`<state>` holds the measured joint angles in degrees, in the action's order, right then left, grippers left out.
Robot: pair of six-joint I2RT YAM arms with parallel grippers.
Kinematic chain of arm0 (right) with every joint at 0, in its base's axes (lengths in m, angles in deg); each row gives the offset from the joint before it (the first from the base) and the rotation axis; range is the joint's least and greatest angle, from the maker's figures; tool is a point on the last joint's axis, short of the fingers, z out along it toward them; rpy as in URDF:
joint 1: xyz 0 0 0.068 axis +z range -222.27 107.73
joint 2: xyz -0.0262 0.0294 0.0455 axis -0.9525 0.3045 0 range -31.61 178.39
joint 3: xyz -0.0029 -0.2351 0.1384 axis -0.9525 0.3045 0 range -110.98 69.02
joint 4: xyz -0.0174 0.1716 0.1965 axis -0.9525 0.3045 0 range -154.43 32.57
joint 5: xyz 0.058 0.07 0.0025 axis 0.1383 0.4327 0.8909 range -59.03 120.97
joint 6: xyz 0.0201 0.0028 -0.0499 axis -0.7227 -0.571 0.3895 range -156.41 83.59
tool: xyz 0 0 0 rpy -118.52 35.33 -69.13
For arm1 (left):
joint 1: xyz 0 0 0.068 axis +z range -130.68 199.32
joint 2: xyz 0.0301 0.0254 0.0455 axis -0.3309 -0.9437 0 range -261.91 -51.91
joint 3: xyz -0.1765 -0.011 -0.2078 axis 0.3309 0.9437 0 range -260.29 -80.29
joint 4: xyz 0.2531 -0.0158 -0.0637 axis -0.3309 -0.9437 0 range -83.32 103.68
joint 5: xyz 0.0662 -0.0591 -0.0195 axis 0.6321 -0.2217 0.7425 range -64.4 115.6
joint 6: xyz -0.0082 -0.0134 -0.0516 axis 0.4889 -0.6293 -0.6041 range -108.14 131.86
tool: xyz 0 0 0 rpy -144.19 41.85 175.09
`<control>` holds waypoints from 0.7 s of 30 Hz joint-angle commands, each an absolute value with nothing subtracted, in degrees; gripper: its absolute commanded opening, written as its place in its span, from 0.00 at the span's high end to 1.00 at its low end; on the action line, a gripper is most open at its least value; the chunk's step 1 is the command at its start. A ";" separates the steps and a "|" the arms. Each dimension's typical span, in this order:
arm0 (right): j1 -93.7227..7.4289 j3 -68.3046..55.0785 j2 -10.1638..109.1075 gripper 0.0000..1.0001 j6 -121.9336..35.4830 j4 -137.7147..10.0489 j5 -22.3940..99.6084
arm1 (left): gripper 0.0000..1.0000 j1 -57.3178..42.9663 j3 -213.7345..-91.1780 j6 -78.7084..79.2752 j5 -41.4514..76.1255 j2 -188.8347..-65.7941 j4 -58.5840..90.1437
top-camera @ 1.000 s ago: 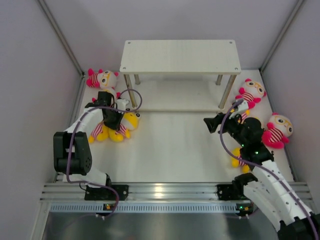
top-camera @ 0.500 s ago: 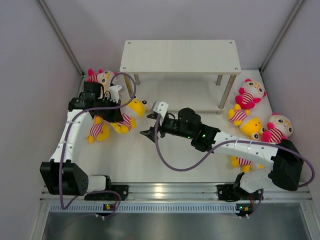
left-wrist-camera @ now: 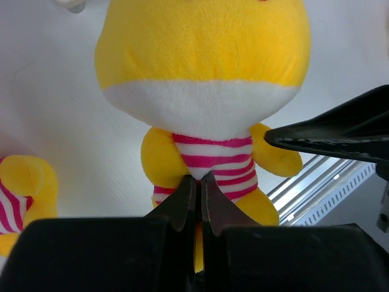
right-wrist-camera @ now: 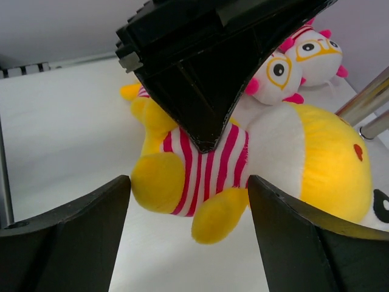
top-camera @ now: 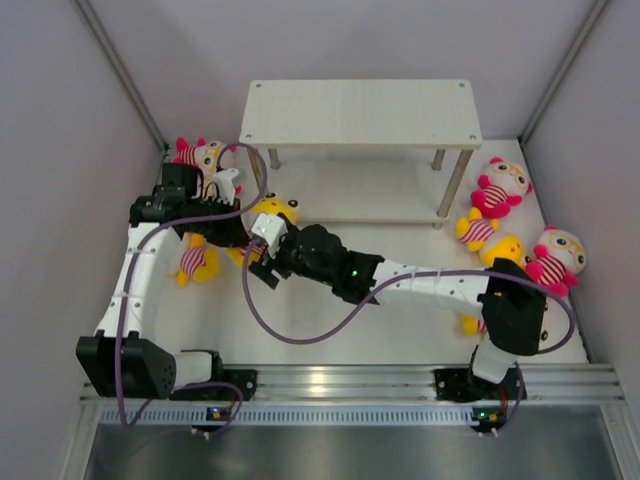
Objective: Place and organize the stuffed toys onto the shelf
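Observation:
My left gripper (top-camera: 233, 233) is shut on the striped shirt of a yellow stuffed toy (top-camera: 268, 213) and holds it front left of the shelf (top-camera: 360, 112). In the left wrist view the jaws (left-wrist-camera: 198, 178) pinch the toy's (left-wrist-camera: 203, 61) belly. My right gripper (top-camera: 260, 268) reaches across to the left, open, its fingers on either side of that toy's striped body. The right wrist view shows the gripper (right-wrist-camera: 188, 182) open and the left gripper (right-wrist-camera: 206, 73) above the toy. The shelf boards that I can see are bare.
A pink-limbed toy (top-camera: 195, 155) lies by the left wall and a yellow one (top-camera: 195, 260) lies under the left arm. On the right are two pink-limbed toys (top-camera: 500, 185) (top-camera: 555, 260) and yellow ones (top-camera: 478, 230) (top-camera: 475, 322). The shelf legs (top-camera: 262, 185) stand close behind.
My right arm has swung from the right side across to the left, its open gripper now round the yellow toy. My left gripper has lifted that toy slightly right.

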<state>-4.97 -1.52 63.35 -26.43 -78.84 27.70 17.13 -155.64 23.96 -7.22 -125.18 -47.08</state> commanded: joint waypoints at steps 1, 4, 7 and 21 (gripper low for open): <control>-3.63 -5.94 66.55 0.21 -24.20 -76.47 23.67 | 1.00 17.39 -157.98 23.20 -9.82 -124.68 -47.49; -3.63 -7.26 69.19 0.21 -23.41 -75.16 22.53 | 1.00 17.39 -157.98 23.20 -9.91 -124.51 -47.41; -3.46 -8.76 71.48 0.24 -23.05 -73.40 20.43 | 1.00 17.39 -157.98 23.55 -10.96 -124.51 -47.58; -6.17 -8.41 65.09 1.00 -19.72 -65.50 26.64 | 0.49 17.48 -162.63 27.41 -3.25 -125.12 -52.23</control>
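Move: The held yellow toy hangs in my shut left fingers, its middle about 4 cm forward, 2 cm right and 3 cm below them. From my open right hand that middle is some 4 cm forward, 2 cm left and 2 cm down. Another yellow toy lies on the table about 18 cm left of my right hand, 5 cm farther out and 17 cm lower; the shelf's near-left leg foot is roughly 18 cm ahead, 1 cm left, 18 cm down. With my left hand holding the toy nearly still in the air, I bring my open right hand about 4 cm down and 2 cm forward, easing slightly left onto the striped body, rolling about 10 degrees so its left side dips. I shut the right fingers on the side of the body by the arm, then open my left fingers to let go. ##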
